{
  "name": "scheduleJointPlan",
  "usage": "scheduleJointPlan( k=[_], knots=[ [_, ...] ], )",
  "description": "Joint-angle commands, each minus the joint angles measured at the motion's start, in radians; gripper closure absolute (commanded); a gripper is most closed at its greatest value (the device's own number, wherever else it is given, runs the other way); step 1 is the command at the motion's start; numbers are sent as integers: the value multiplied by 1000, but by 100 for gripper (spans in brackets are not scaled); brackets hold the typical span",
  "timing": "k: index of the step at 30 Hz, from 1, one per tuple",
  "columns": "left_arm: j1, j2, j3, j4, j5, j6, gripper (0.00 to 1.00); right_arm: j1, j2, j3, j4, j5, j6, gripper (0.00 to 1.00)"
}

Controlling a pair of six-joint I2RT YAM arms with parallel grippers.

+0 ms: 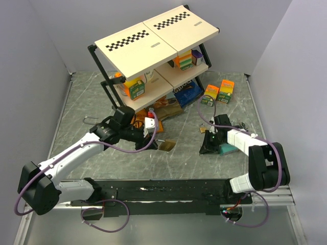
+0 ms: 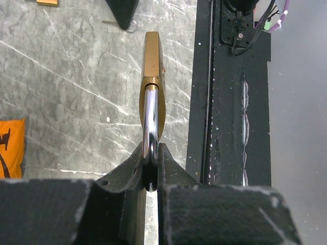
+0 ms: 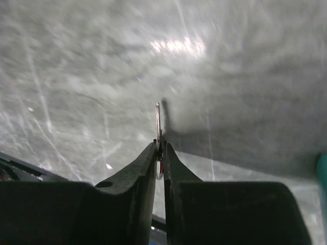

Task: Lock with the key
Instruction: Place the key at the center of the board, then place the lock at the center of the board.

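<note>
A brass padlock [image 2: 152, 66] hangs from its steel shackle [image 2: 150, 122], and my left gripper [image 2: 152, 155] is shut on that shackle. From above, the padlock [image 1: 166, 145] is held well above the table in front of the shelf, at the left gripper [image 1: 156, 137]. The key [image 3: 158, 122] shows edge-on as a thin metal blade sticking out past the fingertips of my right gripper [image 3: 160, 148], which is shut on it over bare table. In the top view the right gripper [image 1: 209, 133] is to the right of the padlock, well apart from it.
A black two-tier shelf rack [image 1: 153, 46] with cartons stands at the back. Snack bags [image 1: 171, 108] lie under it. Two small cartons [image 1: 218, 92] stand to its right. A black pouch [image 1: 209, 145] and a teal item [image 1: 227, 149] lie under the right arm. A black rail [image 1: 168, 191] runs along the near edge.
</note>
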Motion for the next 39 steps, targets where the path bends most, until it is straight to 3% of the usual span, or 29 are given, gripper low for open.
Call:
scheduleJointPlan(
  k=[1,3,6,13,20,25,26,28,32,33,34,39],
  knots=[
    [-3,-37,6,112,67,8,99,-1,-41,1,-79,42,27,73],
    [-5,-38,-2,118,66,5,99,-1,-44,4,-82,57,24,60],
    [-8,-43,-7,117,63,5,99,-1,-53,15,-93,66,11,49],
    [-11,-46,7,86,67,6,99,4,-117,95,-99,-52,-72,37],
    [-28,6,81,30,69,-63,99,31,-363,124,1,-204,-170,22],
    [-48,99,177,-41,112,-104,99,34,-582,123,22,-368,-428,15],
    [-57,106,182,-37,113,-116,99,34,-609,126,7,-482,-486,4],
    [-62,126,199,-5,116,-176,99,51,-691,126,1,-527,-612,1],
    [-74,179,245,28,121,-288,99,184,-755,129,-24,-344,-683,1],
    [-75,207,269,29,122,-335,99,221,-757,138,-31,-234,-694,1],
    [-75,219,280,34,124,-384,99,300,-757,141,-41,-200,-707,1],
    [-86,293,334,51,122,-516,99,419,-720,173,-68,-115,-801,1]
  ],
)
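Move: Just under the right fingertips, about 1 cm down, is the spot on the table where the key is being set. The brass padlock hanging from the left hand is some 14 cm left of the right hand, 5 cm back and 14 cm higher. A teal box lies about 11 cm to the right and 2 cm farther out, and a small padlock 11 cm straight ahead. From the left hand, the key is roughly 19 cm right, 5 cm ahead and 17 cm below. Opening wide, the right fingers let go of the key and draw up off it. The hand then climbs about 20 cm, swings left and back, and turns from pointing down to face the hanging padlock. Late on, the left hand, still gripping the shackle, carries the padlock some 5 cm right towards it and rolls about 20 degrees. ##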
